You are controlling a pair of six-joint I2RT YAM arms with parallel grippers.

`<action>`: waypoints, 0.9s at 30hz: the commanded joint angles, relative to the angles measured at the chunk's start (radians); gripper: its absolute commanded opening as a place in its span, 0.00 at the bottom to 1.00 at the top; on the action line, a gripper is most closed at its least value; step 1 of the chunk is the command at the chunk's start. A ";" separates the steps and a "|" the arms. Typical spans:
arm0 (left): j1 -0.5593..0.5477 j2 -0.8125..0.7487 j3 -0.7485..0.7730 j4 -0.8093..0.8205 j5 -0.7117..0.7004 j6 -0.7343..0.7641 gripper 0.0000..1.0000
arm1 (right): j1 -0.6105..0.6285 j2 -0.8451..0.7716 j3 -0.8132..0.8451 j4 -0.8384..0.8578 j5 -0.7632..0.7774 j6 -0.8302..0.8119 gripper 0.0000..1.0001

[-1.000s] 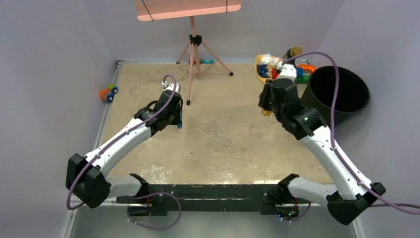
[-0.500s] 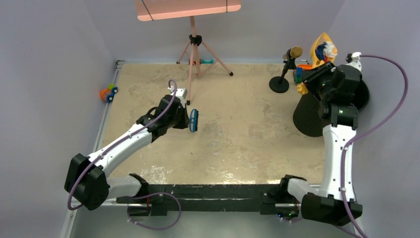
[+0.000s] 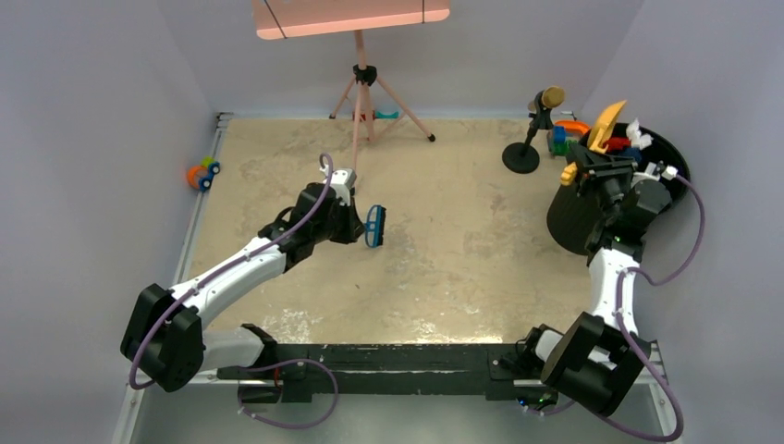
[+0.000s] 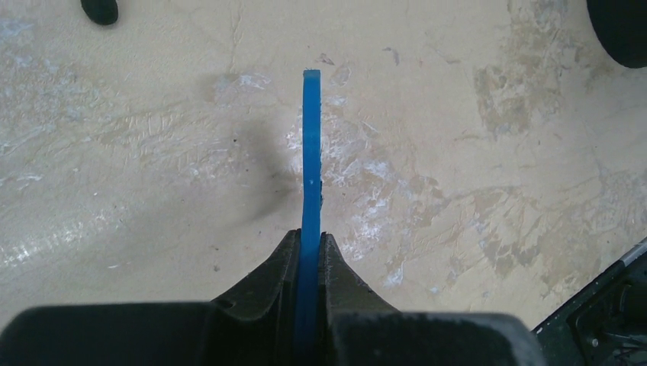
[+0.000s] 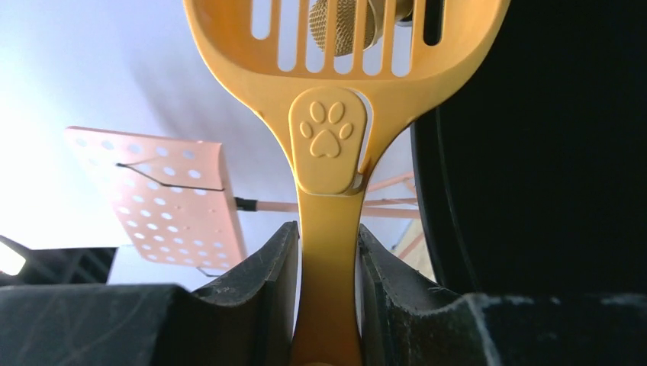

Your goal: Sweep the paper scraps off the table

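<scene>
My left gripper [image 3: 362,225] [image 4: 309,236] is shut on the thin handle of the blue hand brush [image 3: 375,226] [image 4: 310,152], held just above the bare beige table [image 3: 444,268] near its middle. At the far right, my right gripper [image 3: 601,169] [image 5: 326,229] is shut on the handle of the yellow dustpan [image 3: 607,122] [image 5: 328,145], which is tipped steeply over the black round bin [image 3: 569,217] [image 5: 549,152]. Red, blue and white paper scraps [image 3: 632,139] show at the bin's mouth beside the pan. No scraps show on the table.
A microphone on a round black base [image 3: 523,155] stands left of the bin. A pink music stand on a tripod [image 3: 362,102] [image 5: 160,198] stands at the back. Colourful toys [image 3: 566,132] lie behind the bin, and an orange-blue toy [image 3: 202,173] lies off the left rail.
My right arm swung the loaded dustpan from the table's back right over to the bin and tipped it up. My left arm carried the brush a little to the right.
</scene>
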 commanded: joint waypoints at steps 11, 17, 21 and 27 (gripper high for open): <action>0.003 -0.001 -0.020 0.120 0.068 0.025 0.00 | -0.016 -0.033 0.099 0.112 -0.079 -0.021 0.00; 0.002 -0.033 -0.058 0.194 0.078 0.022 0.00 | 0.044 -0.059 0.328 -0.171 -0.066 -0.395 0.00; 0.002 -0.047 -0.069 0.213 0.076 0.027 0.00 | 0.218 -0.052 0.450 -0.327 0.008 -0.705 0.00; 0.003 -0.083 -0.095 0.229 0.028 0.028 0.00 | 0.595 -0.005 0.528 -0.509 0.226 -1.037 0.00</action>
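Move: Over the near-left part of the bin's mouth, the right hand already holds the yellow scoop tipped on its side. The bin's middle is about 8 cm right, level fore and aft, and 18 cm below. The paper scraps are some 4 cm ahead, 7 right and 6 below; the microphone stand is about 14 ahead, 9 left and 16 below. From the left hand, which still holds the brush, the bin lies about 58 cm right and 8 ahead, at its height. Holding the tipped scoop nearly still over the bin at first, the right hand then lifts it fast by about 14 cm and, once it is rising, swings it about as far left, away from the bin. The wrist rolls back some 45 degrees, its left side dropping, while the fingertips tip upward; the fingers keep their grip on the handle. ##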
